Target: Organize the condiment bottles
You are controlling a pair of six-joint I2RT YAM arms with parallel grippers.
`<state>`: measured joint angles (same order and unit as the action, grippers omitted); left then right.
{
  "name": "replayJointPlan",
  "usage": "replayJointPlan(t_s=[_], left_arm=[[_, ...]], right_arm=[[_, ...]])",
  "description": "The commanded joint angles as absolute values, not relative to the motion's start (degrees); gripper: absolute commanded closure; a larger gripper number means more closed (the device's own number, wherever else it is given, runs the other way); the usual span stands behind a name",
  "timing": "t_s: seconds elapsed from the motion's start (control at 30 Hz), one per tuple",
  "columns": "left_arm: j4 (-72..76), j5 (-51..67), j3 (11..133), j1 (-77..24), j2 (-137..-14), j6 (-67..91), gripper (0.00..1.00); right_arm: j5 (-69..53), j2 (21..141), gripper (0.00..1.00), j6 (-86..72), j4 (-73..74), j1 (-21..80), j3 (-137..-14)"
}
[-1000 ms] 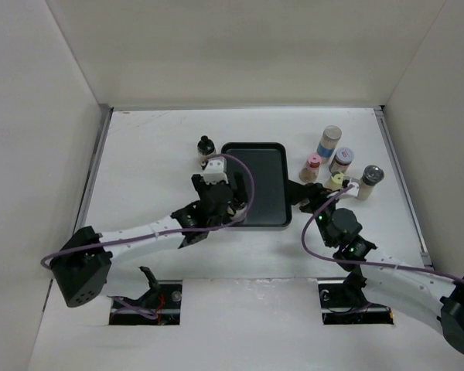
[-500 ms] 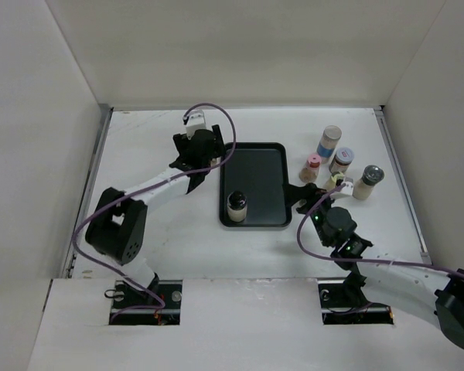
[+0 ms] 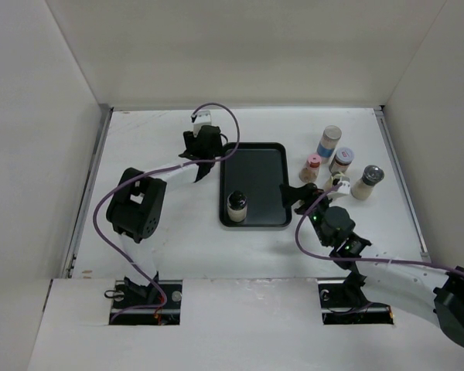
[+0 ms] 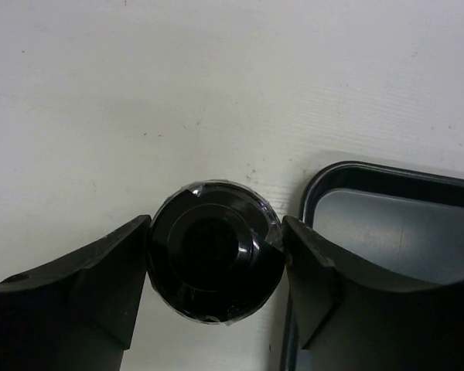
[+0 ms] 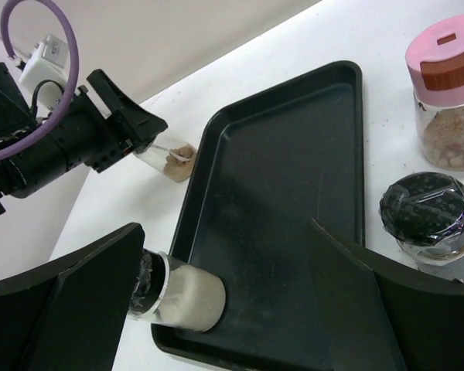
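My left gripper (image 4: 216, 236) is shut on a small black-capped bottle (image 4: 215, 270) that stands on the table just left of the black tray (image 3: 263, 162). Both fingers touch its cap. From above, the left gripper (image 3: 203, 147) hides that bottle. One tan-filled bottle (image 3: 237, 205) stands in the tray's near left corner. My right gripper (image 3: 296, 195) hangs open at the tray's right edge with nothing between its fingers. To the right stand a pink-capped bottle (image 3: 312, 167), a tall blue-white one (image 3: 329, 142), a silver-lidded jar (image 3: 341, 160), a yellow-capped one (image 3: 336, 180) and a dark-capped one (image 3: 368, 182).
White walls close in the table on the left, back and right. The left arm's purple cable (image 3: 216, 112) loops over the far left of the tray. In the right wrist view the pink-capped bottle (image 5: 448, 100) and a black-capped one (image 5: 429, 212) sit close to the right finger.
The left arm left the tan bottle in the tray, swung to the far left of the tray and shut on the black-capped bottle. The right gripper edged toward the tray.
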<state>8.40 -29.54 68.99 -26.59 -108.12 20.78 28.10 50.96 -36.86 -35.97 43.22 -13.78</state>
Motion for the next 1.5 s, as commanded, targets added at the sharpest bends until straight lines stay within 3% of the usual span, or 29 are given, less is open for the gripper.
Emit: replayJointPlan(t_s=[0.0, 0.2, 0.4, 0.77, 1.47], left_arm=[[11.25, -30.58, 70.05, -26.41, -103.81, 20.22, 0.61], [13.54, -31.20, 68.90, -28.77, -92.92, 18.81, 0.65], [13.18, -29.36, 68.12, -38.16, -87.89, 18.63, 0.66], [14.85, -28.74, 65.57, -55.75, -92.01, 19.25, 0.66], [17.57, -29.00, 58.19, -66.57, -98.87, 24.61, 0.65]], right_arm=[[27.34, 50.18, 0.09, -36.38, -37.44, 43.81, -15.91], [27.69, 49.13, 0.09, -35.68, -37.88, 44.07, -15.65], [31.62, 43.96, 0.10, -35.51, -37.79, 43.81, -13.54], [44.91, 25.14, 0.12, -36.56, -30.59, 40.82, -8.70], [49.22, 25.14, 0.12, -38.06, -28.47, 39.42, -8.09]])
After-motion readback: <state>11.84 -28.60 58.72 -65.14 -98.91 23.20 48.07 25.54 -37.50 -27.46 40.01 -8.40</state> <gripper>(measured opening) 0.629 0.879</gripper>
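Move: The left fingers already hold a dark-capped bottle. Its spot, the tray's near right corner, lies about 23 cm back, 24 cm right and 6 cm below; the bottle already in the tray is some 18 cm back, 10 cm right. From the right hand, the small dark-capped jar is roughly 3 cm ahead, 5 cm right; the yellow-lid bottle 5 cm ahead, 11 cm right, both about 10 cm below. Keep the left grip on the bottle, lift it about 17 cm, carry it back and right across the tray, past the bottle already there, and lower it towards the near right corner, turning the hand clockwise nearly 40 degrees. Meanwhile raise the open right gripper and swing it about 11 cm right, clear of the tray, turning it clockwise too. ##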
